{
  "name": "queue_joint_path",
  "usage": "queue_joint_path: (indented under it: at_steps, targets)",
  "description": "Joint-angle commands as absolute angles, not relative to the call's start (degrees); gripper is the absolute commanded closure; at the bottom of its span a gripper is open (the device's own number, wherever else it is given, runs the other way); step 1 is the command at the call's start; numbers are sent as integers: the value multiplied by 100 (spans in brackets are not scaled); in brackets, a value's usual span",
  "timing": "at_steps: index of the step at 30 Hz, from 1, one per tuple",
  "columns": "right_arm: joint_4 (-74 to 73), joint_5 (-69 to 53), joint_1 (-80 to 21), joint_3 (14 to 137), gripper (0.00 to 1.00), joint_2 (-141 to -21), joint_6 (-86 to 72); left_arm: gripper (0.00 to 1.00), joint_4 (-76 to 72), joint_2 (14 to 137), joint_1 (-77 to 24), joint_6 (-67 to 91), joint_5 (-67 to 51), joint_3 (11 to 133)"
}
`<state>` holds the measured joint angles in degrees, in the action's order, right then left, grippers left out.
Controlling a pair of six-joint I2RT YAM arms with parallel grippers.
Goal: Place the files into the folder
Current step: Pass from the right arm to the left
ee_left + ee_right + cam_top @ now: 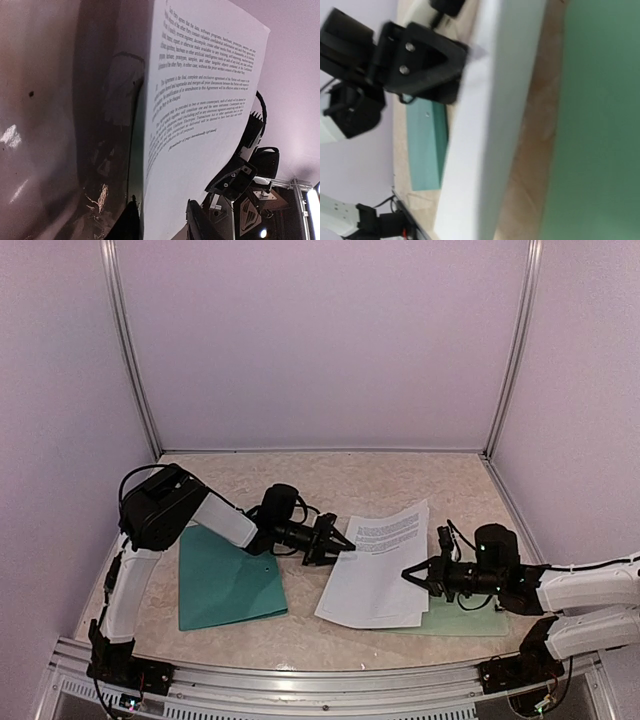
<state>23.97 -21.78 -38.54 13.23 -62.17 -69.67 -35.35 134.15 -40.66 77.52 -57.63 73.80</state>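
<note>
The files (pixel 380 560) are white printed sheets lying mid-table, with their right side partly over a pale green board. My right gripper (pixel 410 575) is shut on their right edge, and that edge is raised. In the right wrist view the files (pixel 485 125) are a blurred white band close to the lens, and my own fingers do not show. My left gripper (pixel 338 543) is at the sheets' left edge. In the left wrist view its jaws (pixel 161 202) stand apart with the files (pixel 200 100) between them. The dark teal folder (pixel 225 580) lies flat under the left arm.
A pale mint-green clipboard (pixel 465 620) lies under the sheets at the right and fills the right of the right wrist view (pixel 600 125). White walls enclose the table on three sides. A metal rail (pixel 300 675) runs along the near edge.
</note>
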Motion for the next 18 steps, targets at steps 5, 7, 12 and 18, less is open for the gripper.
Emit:
queue_joint_path:
  at_steps: [5,7,12,18]
  targets:
    - [1891,-2189,-3867,1567,100,-6418,-6619,91,-2917,13192,-4008,7100,-5710,7690]
    - [1769,-2149,-3870,1643,100,-6450,-6520,98,-2771,13097,-4008,6974,-5706,7659]
    - [1512,-2097,-3863,1849,100,-6524,-6262,100,-1970,12647,-4021,6342,-5525,7552]
    - [1344,-2195,-3866,2092,92,-6815,-5866,100,-321,11683,-4161,5193,-4628,7348]
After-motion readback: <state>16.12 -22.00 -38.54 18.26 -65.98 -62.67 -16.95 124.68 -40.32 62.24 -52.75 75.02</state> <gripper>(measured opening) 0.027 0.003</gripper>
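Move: Right at the left hand's fingertips, the left edge of the files already stands between its still-open pads; the middle of the files lies about 6 cm to its right and 5 cm back, 2 cm higher. The closed teal folder is some 23 cm to that hand's left and 8 cm back, and the pale green clipboard about 18 cm to its right and 10 cm back, both 4 cm lower. From the right hand, already gripping their other side, the middle of the files lies about 6 cm left, 1 cm ahead and 3 cm lower. Closing from about a third open to shut, the left fingers pinch the left edge of the files while the hand eases barely forward; then it lifts about 3 cm, tilting some 10 degrees. The right hand keeps its pinch on the other side, sinking about 1 cm as its left-pointing fingers dip slightly. ##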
